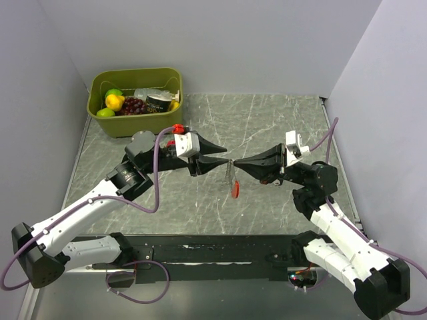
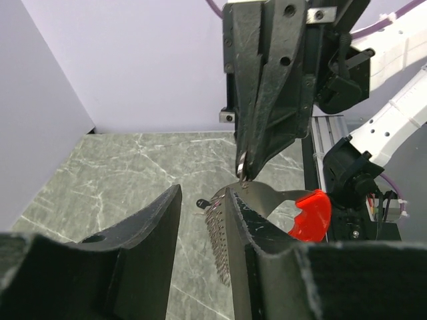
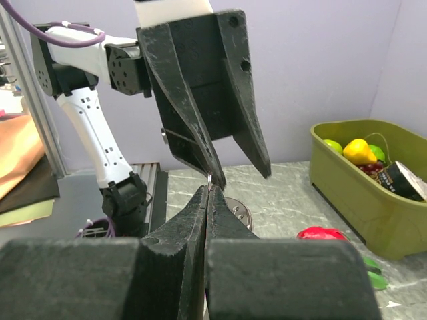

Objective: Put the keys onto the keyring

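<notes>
The keyring hangs above the table's middle, its slim red fob [image 1: 235, 190] lowest. In the left wrist view its silvery bead chain [image 2: 219, 240] dangles against the inner face of my left gripper's right-hand finger [image 2: 250, 227], and a flat silvery piece leads to the red fob [image 2: 311, 215]. My right gripper [image 1: 233, 163] [image 3: 208, 190] is shut on the keyring's top, with a bit of metal showing at its tips. Facing it tip to tip, my left gripper [image 1: 223, 155] [image 2: 203, 193] stands open. I cannot make out separate keys.
An olive bin [image 1: 137, 127] of toy fruit stands at the back left. A red strawberry toy [image 1: 177, 128] lies near the left arm. Walls close in on three sides.
</notes>
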### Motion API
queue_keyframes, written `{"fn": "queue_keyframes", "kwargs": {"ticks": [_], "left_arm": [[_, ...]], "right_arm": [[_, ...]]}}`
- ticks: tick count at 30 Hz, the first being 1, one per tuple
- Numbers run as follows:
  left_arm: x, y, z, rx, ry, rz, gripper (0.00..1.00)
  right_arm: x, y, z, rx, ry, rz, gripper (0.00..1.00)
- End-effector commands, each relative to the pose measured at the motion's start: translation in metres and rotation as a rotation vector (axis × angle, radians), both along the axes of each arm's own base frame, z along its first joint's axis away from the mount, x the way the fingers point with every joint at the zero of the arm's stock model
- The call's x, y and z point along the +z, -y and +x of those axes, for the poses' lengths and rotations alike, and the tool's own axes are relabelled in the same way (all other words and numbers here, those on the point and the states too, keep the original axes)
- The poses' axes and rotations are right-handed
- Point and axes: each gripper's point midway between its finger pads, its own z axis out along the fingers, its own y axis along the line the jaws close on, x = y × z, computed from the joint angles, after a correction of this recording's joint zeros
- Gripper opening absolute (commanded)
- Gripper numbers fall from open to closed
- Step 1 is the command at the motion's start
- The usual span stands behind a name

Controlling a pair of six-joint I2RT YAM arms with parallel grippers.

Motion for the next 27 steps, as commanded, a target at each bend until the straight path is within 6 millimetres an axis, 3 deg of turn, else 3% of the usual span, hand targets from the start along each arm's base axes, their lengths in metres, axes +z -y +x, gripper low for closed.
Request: {"fn": "queue_keyframes", "kwargs": {"ticks": [1, 6, 17, 27], "left_arm": [[0.027, -0.006, -0.014, -0.05, 0.069, -0.035, 0.38], [0.026, -0.003, -0.021, -0.102, 0.062, -0.022, 0.36], [0.02, 0.005, -0.017, -0.113, 0.026, -0.023, 0.32], [0.021, 0.01, -0.01, -0.103, 0.026, -0.014, 0.14]], "right_arm": [[0.009, 0.003, -0.003, -0.016, 0.046, 0.03, 0.0], [0.009, 0.002, -0.001, -0.015, 0.036, 0.035, 0.0], [0.009, 0.001, 0.001, -0.016, 0.027, 0.041, 0.0], [0.01, 0.001, 0.001, -0.013, 0.032, 0.039, 0.0]]}}
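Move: The metal ring pinched in the right fingertips is what the left hand goes for: about 2 cm back, 2 cm to its right and 1 cm below. The red handle of the hanging grey piece is some 8 cm back, 3 cm to the right and 5 cm below the left hand; its chain-like edge hangs about 3 cm back, 3 cm right and 8 cm below. From the right hand, the ring is level with the fingertips, about 1 cm to the left. Left hand eases back, then right and down, about 1 cm each way, narrowing its fingers at the right-held ring. ##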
